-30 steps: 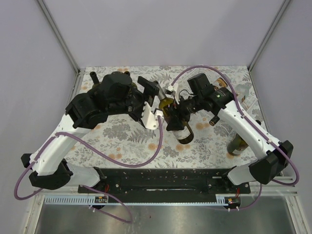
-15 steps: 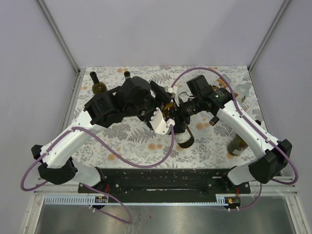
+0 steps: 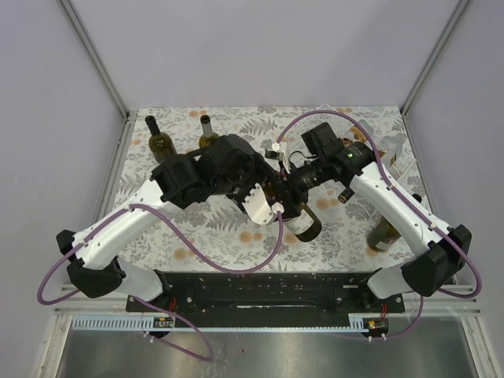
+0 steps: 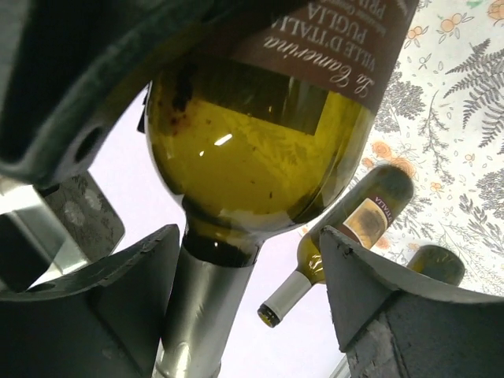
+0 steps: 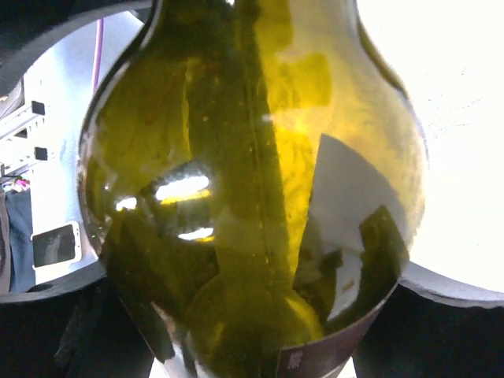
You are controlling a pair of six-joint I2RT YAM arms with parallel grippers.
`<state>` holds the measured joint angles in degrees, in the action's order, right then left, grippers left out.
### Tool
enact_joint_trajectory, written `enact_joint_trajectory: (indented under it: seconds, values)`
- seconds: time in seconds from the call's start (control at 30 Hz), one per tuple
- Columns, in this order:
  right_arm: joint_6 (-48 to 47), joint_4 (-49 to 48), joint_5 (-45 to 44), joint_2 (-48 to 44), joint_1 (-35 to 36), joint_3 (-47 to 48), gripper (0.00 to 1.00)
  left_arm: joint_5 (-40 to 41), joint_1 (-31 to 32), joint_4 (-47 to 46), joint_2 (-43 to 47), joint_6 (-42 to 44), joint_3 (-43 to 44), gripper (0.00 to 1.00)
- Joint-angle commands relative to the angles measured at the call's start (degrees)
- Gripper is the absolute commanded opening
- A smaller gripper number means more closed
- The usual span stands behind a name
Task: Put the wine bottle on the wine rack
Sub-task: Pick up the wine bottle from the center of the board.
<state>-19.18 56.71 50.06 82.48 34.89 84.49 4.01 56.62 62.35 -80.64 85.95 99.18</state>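
Observation:
The wine bottle (image 3: pixel 299 220), olive green with a dark label, hangs tilted above the middle of the table. My right gripper (image 3: pixel 305 186) is shut on its body; in the right wrist view the glass (image 5: pixel 252 197) fills the space between both fingers. My left gripper (image 4: pixel 248 244) is open around the bottle's foil neck (image 4: pixel 197 315). Its left finger (image 4: pixel 118 283) lies against the neck, while the right finger (image 4: pixel 370 291) stands well clear. The clear wine rack (image 3: pixel 391 153) stands at the back right, partly hidden by the right arm.
Two green bottles (image 3: pixel 160 138) (image 3: pixel 207 132) stand upright at the back left. Another bottle (image 3: pixel 383 234) stands near the right edge. A bottle (image 3: pixel 361 134) rests by the rack. The tabletop has a floral cloth (image 3: pixel 213 228) and grey walls on three sides.
My left arm has moved down at the bottle's neck and its jaws have narrowed around it. The bottle, still in the right gripper, has dropped slightly toward the near side.

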Motion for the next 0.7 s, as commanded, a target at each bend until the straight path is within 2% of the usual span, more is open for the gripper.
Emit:
enact_joint_trajectory:
  seconds: [0.0, 0.43, 0.67]
  values:
    - [0.72, -3.01, 6.09, -1.44, -0.09, 2.96, 0.0, -2.07, 0.6, 1.81, 0.92, -0.69, -1.18, 0.73]
    - [0.99, -1.25, 10.58, 0.93, -1.58, 4.72, 0.0, -5.68, 2.97, 3.22, -0.04, -3.25, -4.69, 0.59]
    - [0.28, -0.37, 11.28, 1.28, -1.58, 4.9, 0.0, -4.72, 3.76, 3.31, -0.92, -2.9, -6.36, 0.43]
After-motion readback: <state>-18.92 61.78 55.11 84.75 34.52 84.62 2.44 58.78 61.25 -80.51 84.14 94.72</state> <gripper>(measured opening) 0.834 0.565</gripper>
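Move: The wine bottle's neck lies practically between the open left fingers, about 2 cm to the right of the hand point and 1 cm below it. A near bottle stands some 11 cm ahead and 17 cm to the left of that hand, a far bottle 11 cm ahead and 31 cm to its left, both about 18 cm below. From the right hand, which already grips the body, the neck is roughly 7 cm ahead, 3 cm left and 8 cm up; the wine rack is about 17 cm ahead, 22 cm right and 17 cm below. The bottle's neck is what the left hand closes in on: the hand sinks about 3 cm and eases back 1.5 cm and slightly right, sliding down towards the shoulder while its fingers narrow around the neck, still short of a full grip. The right hand keeps its hold on the body, drawing the bottle back some 2 cm and tipping its neck end forward by about 10 degrees. ##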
